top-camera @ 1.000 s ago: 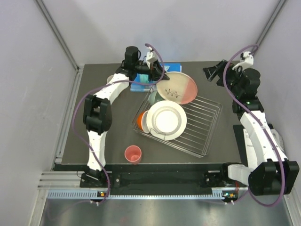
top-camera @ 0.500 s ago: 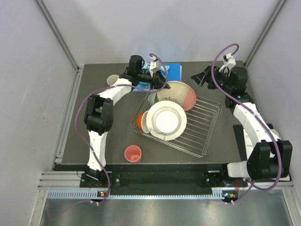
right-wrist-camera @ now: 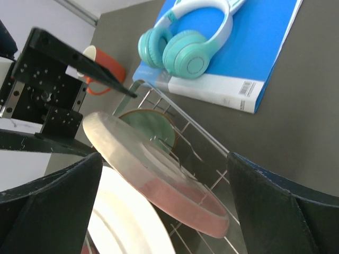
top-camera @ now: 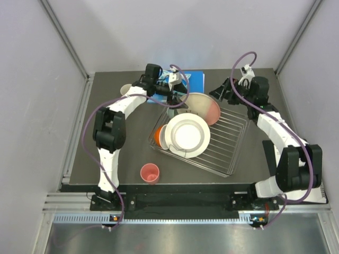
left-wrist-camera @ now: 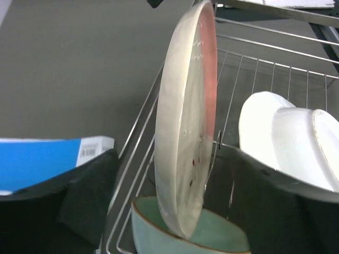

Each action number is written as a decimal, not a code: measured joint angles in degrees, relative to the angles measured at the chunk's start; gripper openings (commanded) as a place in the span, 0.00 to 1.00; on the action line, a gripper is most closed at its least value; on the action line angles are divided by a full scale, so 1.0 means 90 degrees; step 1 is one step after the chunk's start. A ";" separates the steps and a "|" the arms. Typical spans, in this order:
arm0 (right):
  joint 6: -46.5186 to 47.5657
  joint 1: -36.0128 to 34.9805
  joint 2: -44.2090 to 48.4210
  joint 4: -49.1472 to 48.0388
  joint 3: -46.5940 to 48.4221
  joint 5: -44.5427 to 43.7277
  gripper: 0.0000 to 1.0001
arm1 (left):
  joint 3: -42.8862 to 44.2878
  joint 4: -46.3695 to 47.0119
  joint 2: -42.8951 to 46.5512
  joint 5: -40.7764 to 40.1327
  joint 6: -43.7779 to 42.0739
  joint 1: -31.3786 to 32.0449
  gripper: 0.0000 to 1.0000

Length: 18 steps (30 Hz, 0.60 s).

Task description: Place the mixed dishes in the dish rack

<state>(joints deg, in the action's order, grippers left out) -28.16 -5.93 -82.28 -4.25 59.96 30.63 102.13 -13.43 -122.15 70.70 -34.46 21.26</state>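
Note:
The large pink-and-cream plate (left-wrist-camera: 186, 121) stands on edge at the far left of the dish rack (top-camera: 233, 138), its lower rim resting in the mint green bowl (left-wrist-camera: 159, 237). My left gripper (top-camera: 178, 100) is open astride that rim, with a gap on each side. My right gripper (top-camera: 219, 91) hangs open just beyond the plate's (right-wrist-camera: 159, 174) far right side, holding nothing. White plates (top-camera: 186, 134) and an orange cup (top-camera: 157, 135) sit in the rack. A coral pink cup (top-camera: 149, 172) stands on the table near the front.
A blue book (right-wrist-camera: 254, 47) with teal cat-ear headphones (right-wrist-camera: 185, 39) on it lies behind the rack. An orange cup with a handle (right-wrist-camera: 104, 74) stands at the far left of the table (top-camera: 100, 153). Grey walls close in on three sides.
The plate has come down from a raised tilt onto the bowl and rack. My left jaws have opened off it. My right arm has swung left toward the plate.

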 measured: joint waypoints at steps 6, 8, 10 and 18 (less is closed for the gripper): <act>0.0000 -0.0158 -0.0095 0.0131 0.0000 0.0027 1.00 | -0.0002 -0.0583 0.0078 -0.0362 -0.0413 -0.0022 0.99; 0.0002 -0.0168 -0.0095 0.0143 0.0000 0.0034 1.00 | -0.0002 -0.0646 0.0112 -0.0459 -0.0495 -0.0022 0.99; 0.0007 -0.0168 -0.0095 0.0194 0.0000 0.0032 1.00 | 0.0000 -0.0699 0.0155 -0.0515 -0.0532 -0.0022 0.99; 0.0211 -0.0175 -0.0092 0.0491 0.0024 -0.0170 1.00 | 0.0226 -0.0221 0.0454 -0.0663 0.0107 -0.0100 0.99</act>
<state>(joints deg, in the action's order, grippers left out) -26.26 -7.51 -83.11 0.16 60.18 29.10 104.16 -15.42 -118.06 64.73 -33.50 20.36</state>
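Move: The pink-and-cream plate already stands leaning in the dish rack, its cream rim between the left hand's parting fingers; its middle is about 9 cm right of that hand, 4 cm back and 6 cm below. From the left hand the green bowl lies roughly 5 cm back, 2 cm left and 12 cm down, and the white plates 15 cm back, 4 cm right and 9 cm down. From the right hand the pink-and-cream plate's middle is some 7 cm back, 7 cm left and 10 cm below. Opening the rest of the way to fully wide, the left hand lets the cream rim come free, sinks about 1 cm, then climbs away some 4.5 cm with a slight drift forward and left. The right hand, fingers kept wide open, eases down about 2 cm towards the plate's pink side; contact there can't be seen. ##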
